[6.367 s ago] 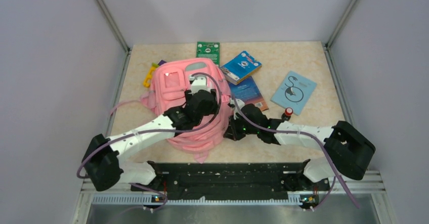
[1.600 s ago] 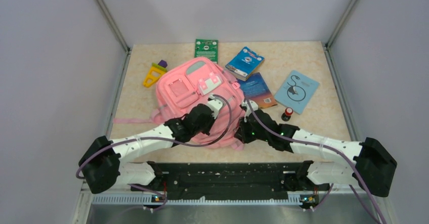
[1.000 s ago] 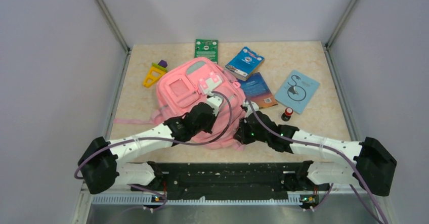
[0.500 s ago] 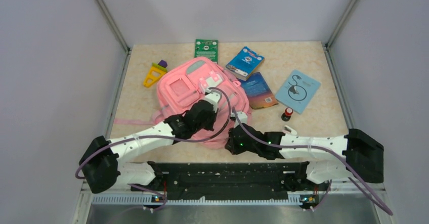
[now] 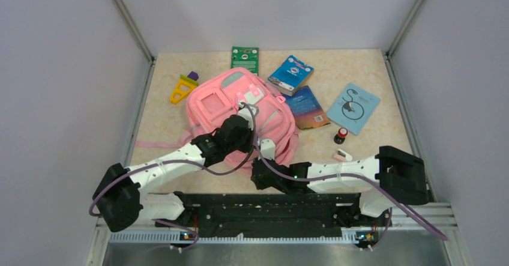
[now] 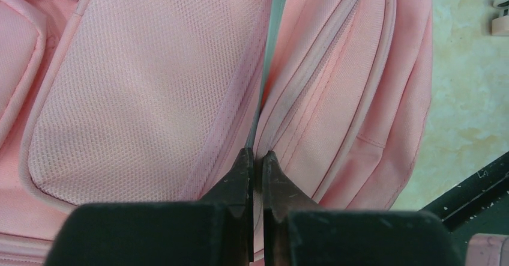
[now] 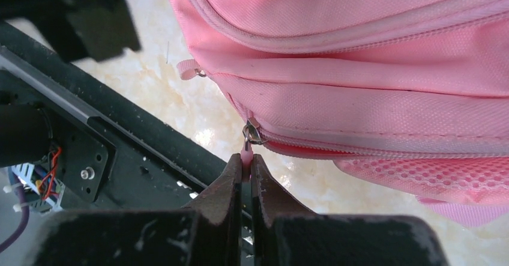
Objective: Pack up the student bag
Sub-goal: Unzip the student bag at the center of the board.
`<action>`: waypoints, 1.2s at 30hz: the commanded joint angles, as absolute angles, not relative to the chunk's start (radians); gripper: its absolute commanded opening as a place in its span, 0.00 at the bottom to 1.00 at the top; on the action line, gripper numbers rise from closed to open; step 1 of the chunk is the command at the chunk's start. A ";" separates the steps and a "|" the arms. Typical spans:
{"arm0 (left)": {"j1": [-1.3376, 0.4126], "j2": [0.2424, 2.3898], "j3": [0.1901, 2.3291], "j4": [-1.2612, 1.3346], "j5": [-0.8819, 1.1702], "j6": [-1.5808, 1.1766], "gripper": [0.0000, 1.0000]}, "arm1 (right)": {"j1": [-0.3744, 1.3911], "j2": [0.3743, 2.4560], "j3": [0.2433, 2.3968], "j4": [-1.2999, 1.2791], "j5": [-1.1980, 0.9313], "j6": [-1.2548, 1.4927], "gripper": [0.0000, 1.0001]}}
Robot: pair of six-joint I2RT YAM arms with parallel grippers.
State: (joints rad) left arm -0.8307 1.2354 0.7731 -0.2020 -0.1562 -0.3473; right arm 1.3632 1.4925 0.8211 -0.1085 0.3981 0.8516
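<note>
The student bag [image 5: 219, 101], pink with white patches, lies flat in the middle of the table. My left gripper [image 5: 245, 113] rests on top of it. In the left wrist view the gripper [image 6: 256, 155] is shut, pinching a fold of bag fabric [image 6: 150, 98] beside the mesh pocket. My right gripper [image 5: 265, 158] sits at the bag's near edge. The right wrist view shows this gripper [image 7: 246, 159] shut on the pink zipper pull [image 7: 245, 152], just under the metal slider [image 7: 252, 133] of the bag [image 7: 372, 68].
Behind and right of the bag lie a green card [image 5: 245, 59], a blue box [image 5: 290, 74], a dark blue book [image 5: 307, 107] and a light blue booklet [image 5: 355, 108]. A red-capped bottle [image 5: 340, 136], a small pink piece [image 5: 343, 155] and a yellow toy [image 5: 182, 87] lie nearby. The black rail [image 5: 264, 209] runs along the front.
My right gripper has slid left along the bag's near edge with the zipper pull, its arm folding inward. My left gripper has shifted slightly farther up the bag.
</note>
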 commanded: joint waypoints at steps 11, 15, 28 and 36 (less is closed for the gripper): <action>-0.798 1.137 0.731 0.033 -0.150 -0.281 0.00 | 1.407 1.400 0.899 -0.223 0.552 0.802 0.81; -0.798 1.135 0.736 0.020 -0.171 -0.256 0.00 | 1.339 1.321 0.900 -0.300 0.541 0.750 0.87; -0.799 1.081 0.783 -0.110 -0.152 -0.193 0.77 | 0.950 1.020 0.775 -0.327 0.363 0.607 0.99; -0.822 0.936 0.709 -0.237 -0.024 -0.344 0.79 | 0.793 0.996 0.638 -0.194 0.198 0.658 0.99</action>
State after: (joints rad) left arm -0.8070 0.9989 0.7418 -0.1883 -0.1135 -0.2424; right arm 0.8337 0.9997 0.6781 -0.2855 0.3134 0.6384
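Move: My right fingers are still shut on the zipper pull at the bag's near corner. From that hand, the bag's right edge lies some 13 cm ahead and 15 cm right; the sunset book is about 25 cm ahead and 20 cm right, and the red-capped bottle about 15 cm ahead and 32 cm right. My left fingers still pinch the bag's panel edge; the zipper pull is roughly 10 cm back of them, level sideways and 5 cm lower. I open my right hand wide to let go of the zipper pull, then swing it some 15 cm right and 12 cm forward towards the bag's right edge, arching up about 10 cm and starting back down, turning clockwise some 20 degrees. Shortly after, I open my left hand off the panel edge and lift it about 6 cm, mostly straight up. ##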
